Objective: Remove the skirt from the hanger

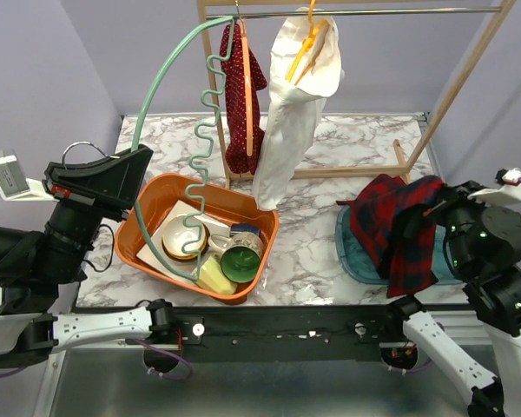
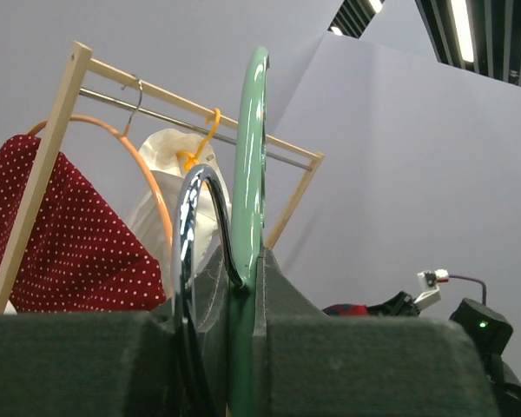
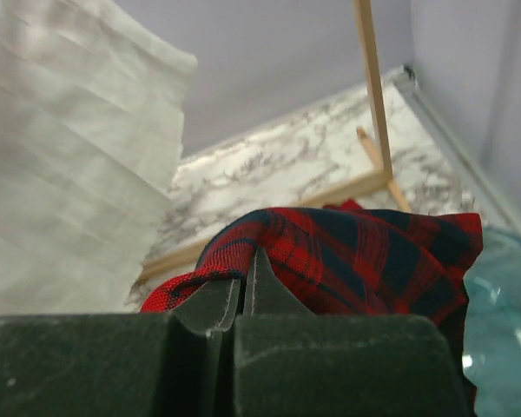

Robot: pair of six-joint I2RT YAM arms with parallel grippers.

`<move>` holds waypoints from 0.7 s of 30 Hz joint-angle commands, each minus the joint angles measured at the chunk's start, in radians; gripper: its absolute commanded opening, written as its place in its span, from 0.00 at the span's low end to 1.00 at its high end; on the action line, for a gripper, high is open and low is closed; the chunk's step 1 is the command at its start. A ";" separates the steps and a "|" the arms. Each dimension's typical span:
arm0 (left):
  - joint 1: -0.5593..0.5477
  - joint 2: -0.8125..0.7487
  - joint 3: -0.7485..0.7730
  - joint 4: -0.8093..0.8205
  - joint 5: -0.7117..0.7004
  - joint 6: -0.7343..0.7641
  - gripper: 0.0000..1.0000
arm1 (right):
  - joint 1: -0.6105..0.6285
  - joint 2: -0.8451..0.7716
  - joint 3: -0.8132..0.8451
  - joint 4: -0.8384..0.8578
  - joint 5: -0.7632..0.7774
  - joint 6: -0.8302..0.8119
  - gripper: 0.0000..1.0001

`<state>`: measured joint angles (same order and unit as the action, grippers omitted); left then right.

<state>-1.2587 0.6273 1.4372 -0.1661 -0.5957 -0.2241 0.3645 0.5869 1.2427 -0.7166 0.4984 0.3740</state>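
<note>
The skirt (image 1: 399, 230) is red and dark plaid, bunched over a teal tub (image 1: 352, 252) at the right. My right gripper (image 1: 438, 207) is shut on its edge. In the right wrist view the plaid cloth (image 3: 356, 252) folds over the closed jaws of that gripper (image 3: 247, 278). The hanger (image 1: 204, 130) is pale green with a wavy bar, bare of cloth. It arcs up from my left gripper (image 1: 141, 155), and its wavy bar hangs in the air above the orange tub. In the left wrist view the left gripper (image 2: 243, 278) is shut on the green rod (image 2: 250, 156), with a shiny dark loop (image 2: 191, 208) beside it.
An orange tub (image 1: 148, 217) of dishes sits left of centre. A wooden rack (image 1: 469, 87) spans the back. On it hang a red dotted garment (image 1: 241, 95) on an orange hanger and a white garment (image 1: 286, 130).
</note>
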 commanded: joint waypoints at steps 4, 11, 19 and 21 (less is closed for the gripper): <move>-0.005 -0.026 -0.028 -0.042 -0.027 -0.008 0.00 | -0.002 0.017 -0.310 0.023 0.247 0.241 0.01; -0.005 0.026 0.042 -0.168 -0.001 0.005 0.00 | -0.030 0.173 -0.473 0.079 0.281 0.322 0.01; -0.005 0.071 0.065 -0.223 0.002 0.026 0.00 | -0.349 0.350 -0.534 -0.076 0.109 0.500 0.01; -0.004 0.083 0.066 -0.239 -0.001 0.028 0.00 | -0.398 0.353 -0.566 -0.081 0.086 0.509 0.13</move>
<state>-1.2591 0.6834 1.4792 -0.3798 -0.5980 -0.2153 0.0616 0.9279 0.7368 -0.7071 0.6640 0.7860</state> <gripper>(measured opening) 0.160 0.027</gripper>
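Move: The skirt in my right hand goes to the blue tray, whose middle is about 7 cm ahead, 2 cm right and some 36 cm below. The rack's right foot is about 26 cm ahead, 2 cm right and 38 cm down; the hanging white garment is roughly 14 cm ahead and 28 cm left at about hand height. From my left hand, that tray is some 15 cm ahead, 50 cm right, 56 cm down, with the orange basket 15 cm ahead, 1 cm right, 55 cm down. My right hand drops fast, some 26 cm, easing forward at first and then sweeping about 6 cm right, to lay the pinched skirt on the blue tray; its fingers tip down and swing clockwise, each by roughly 35 degrees, and keep their pinch. Still gripping the empty green hanger, my left hand sinks a little and drifts right, rolling its left side up. ##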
